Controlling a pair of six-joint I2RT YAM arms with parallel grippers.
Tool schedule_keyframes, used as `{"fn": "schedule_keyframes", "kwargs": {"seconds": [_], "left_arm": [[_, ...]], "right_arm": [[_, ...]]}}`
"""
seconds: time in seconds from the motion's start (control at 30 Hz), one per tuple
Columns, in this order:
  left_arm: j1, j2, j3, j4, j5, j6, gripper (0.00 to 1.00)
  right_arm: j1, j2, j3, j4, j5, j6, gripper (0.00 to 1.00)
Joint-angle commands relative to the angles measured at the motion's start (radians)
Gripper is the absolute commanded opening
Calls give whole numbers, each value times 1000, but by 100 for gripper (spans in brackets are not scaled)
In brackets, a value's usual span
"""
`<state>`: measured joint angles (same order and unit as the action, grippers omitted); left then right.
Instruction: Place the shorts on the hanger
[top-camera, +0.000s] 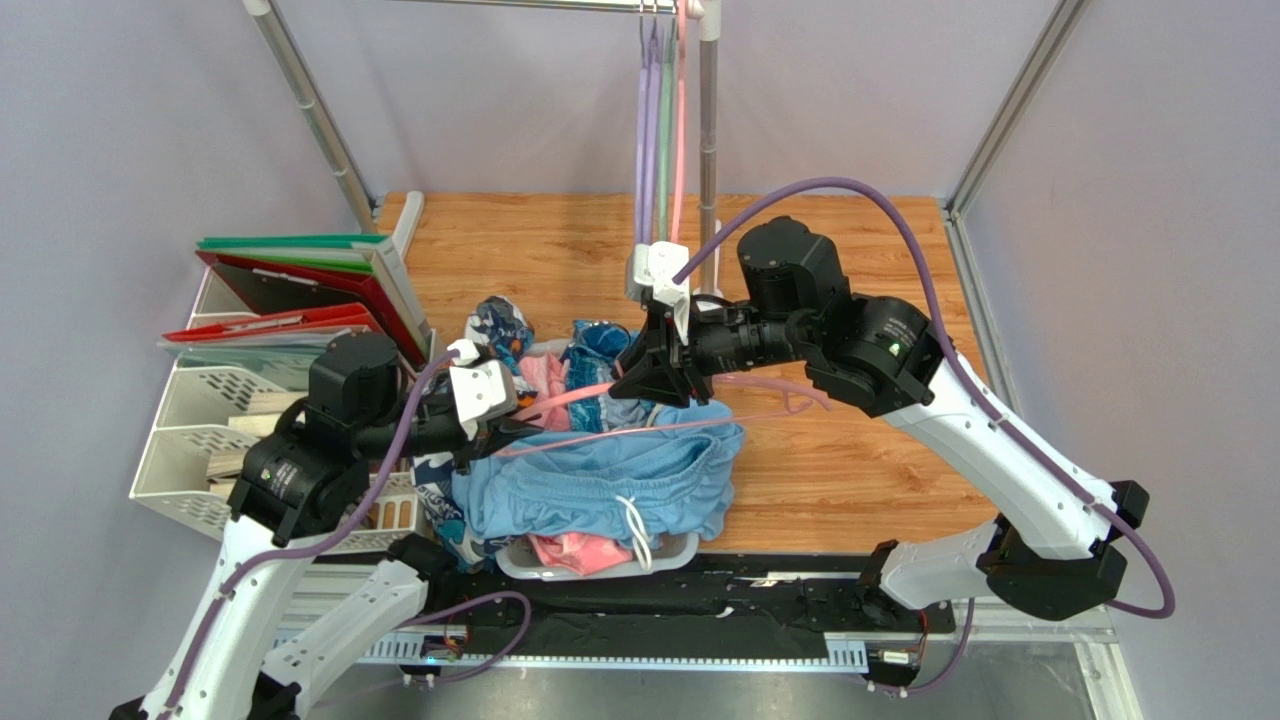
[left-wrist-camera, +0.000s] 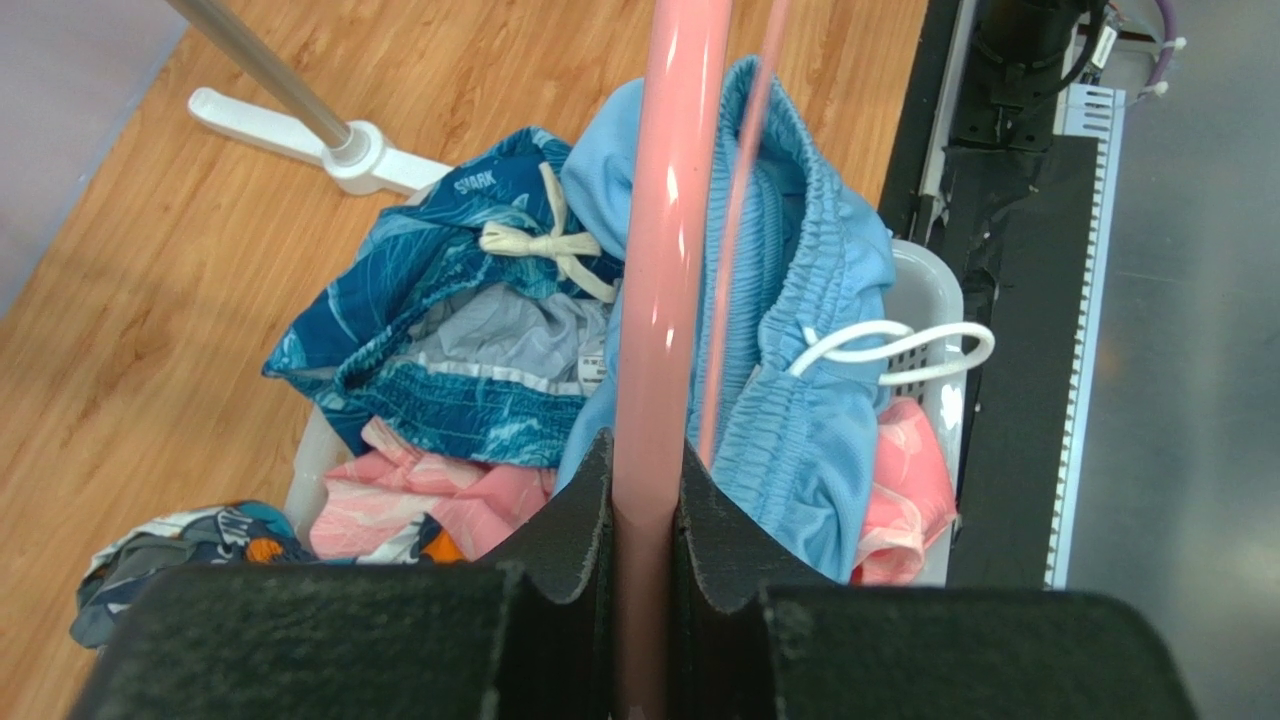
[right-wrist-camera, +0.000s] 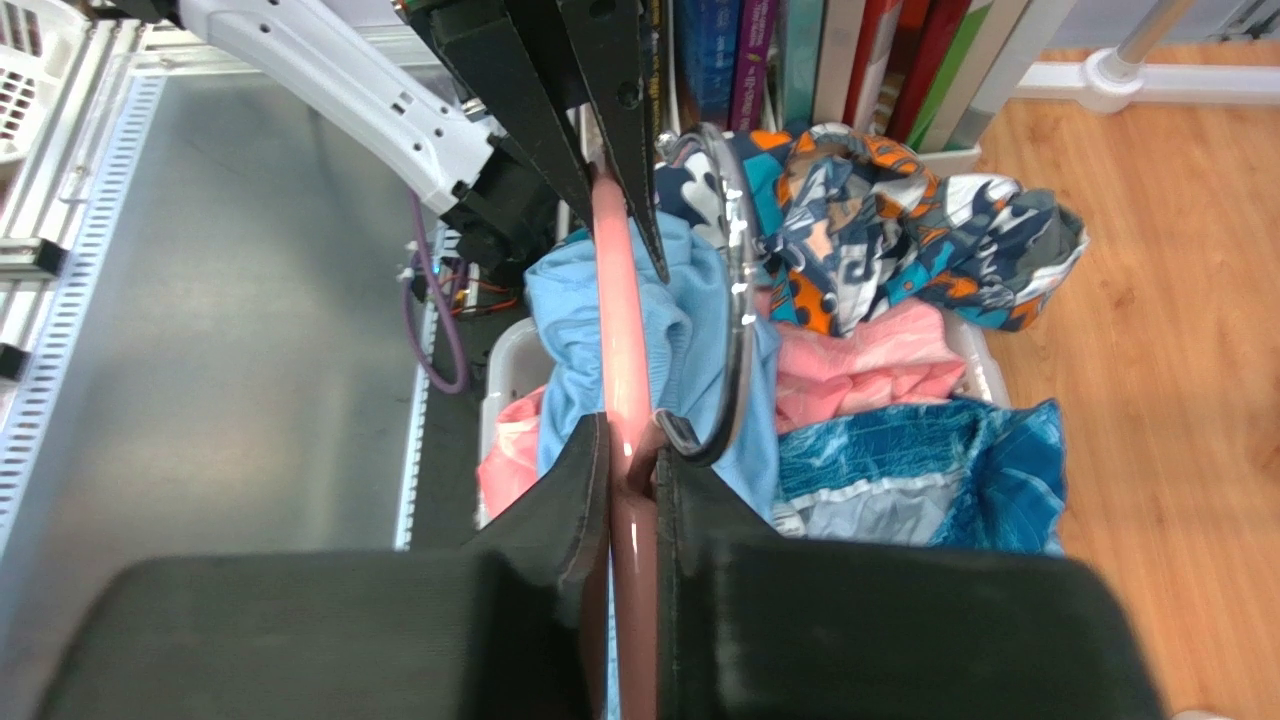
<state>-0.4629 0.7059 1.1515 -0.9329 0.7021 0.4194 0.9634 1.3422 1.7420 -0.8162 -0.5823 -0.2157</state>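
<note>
The salmon-pink hanger (top-camera: 579, 401) is held level above the basket, between my two grippers. My left gripper (top-camera: 511, 402) is shut on one end of it; in the left wrist view the jaws (left-wrist-camera: 643, 450) pinch the pink bar (left-wrist-camera: 669, 225). My right gripper (top-camera: 657, 375) is shut near the middle, beside the hanger's grey metal hook (right-wrist-camera: 733, 300). The light blue shorts (top-camera: 601, 480) lie below the hanger on the pile in the basket, white drawstring (left-wrist-camera: 887, 348) showing. The thin lower bar (left-wrist-camera: 736, 225) runs along the waistband (left-wrist-camera: 819, 270).
A white basket (top-camera: 519, 563) under the shorts holds a teal patterned garment (left-wrist-camera: 451, 360) and a pink garment (left-wrist-camera: 436, 503). A rack of folders (top-camera: 301, 300) stands at the left. Purple and green hangers (top-camera: 657, 120) hang on the rail at the back, whose white foot (left-wrist-camera: 361, 150) rests on the wooden table.
</note>
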Motion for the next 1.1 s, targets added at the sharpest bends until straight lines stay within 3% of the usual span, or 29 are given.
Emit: {"fn": "schedule_keyframes", "kwargs": {"seconds": [0.0,0.07,0.1,0.2,0.3,0.57,0.83,1.07], "left_arm": [[0,-22,16,25,-4,-31,17],[0,-40,27,-45,-25,-1,32],[0,-45,33,-78,-35,22,45],[0,-52,47,-237,-93,116,62],[0,-37,71,-375,-148,186,66],[-2,130,83,-442,-202,274,66],[0,271,44,-322,-173,344,63],[0,340,11,-354,-136,482,63]], "right_arm": [[20,-33,16,-6,22,-56,0],[20,-67,-19,-24,47,-89,0],[20,-84,-31,-34,61,-103,0],[20,-156,-76,-104,113,-191,0],[21,-219,-107,-179,177,-260,0],[21,-273,-105,-293,256,-272,0],[20,-267,-113,-385,196,-252,0],[20,-267,-130,-448,148,-248,0]]}}
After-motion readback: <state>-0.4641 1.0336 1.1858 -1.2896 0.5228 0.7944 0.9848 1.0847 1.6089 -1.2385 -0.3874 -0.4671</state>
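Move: The left hand is about to leave the hanger for the left end of the shorts' waistband, some 18 cm below it, about 4 cm to its left and level fore and aft; the navy-and-orange patterned shorts lie roughly 9 cm left and 10 cm ahead of that hand, the pink cloth 6 cm right and 8 cm back. The right hand's hanger is meant for the shorts, whose middle is some 25 cm below, 3 cm back and 3 cm left of it; the dark-blue shorts lie about 13 cm ahead and 2 cm left of that hand. The left hand opens its fingers and lets go of the pink hanger, backs off a few centimetres to its left and back, then sinks to some 10 cm below its start while coming forward again, tipping about 30 degrees towards pointing down, and arrives open over the left end of the shorts' waistband without touching it. The right hand keeps its pinch beside the hanger's hook and draws the hanger about 11 cm to the right, also lowering about 6 cm and easing back a little, its fingers tipping further down so that the hanger's free end points down at the waistband. ##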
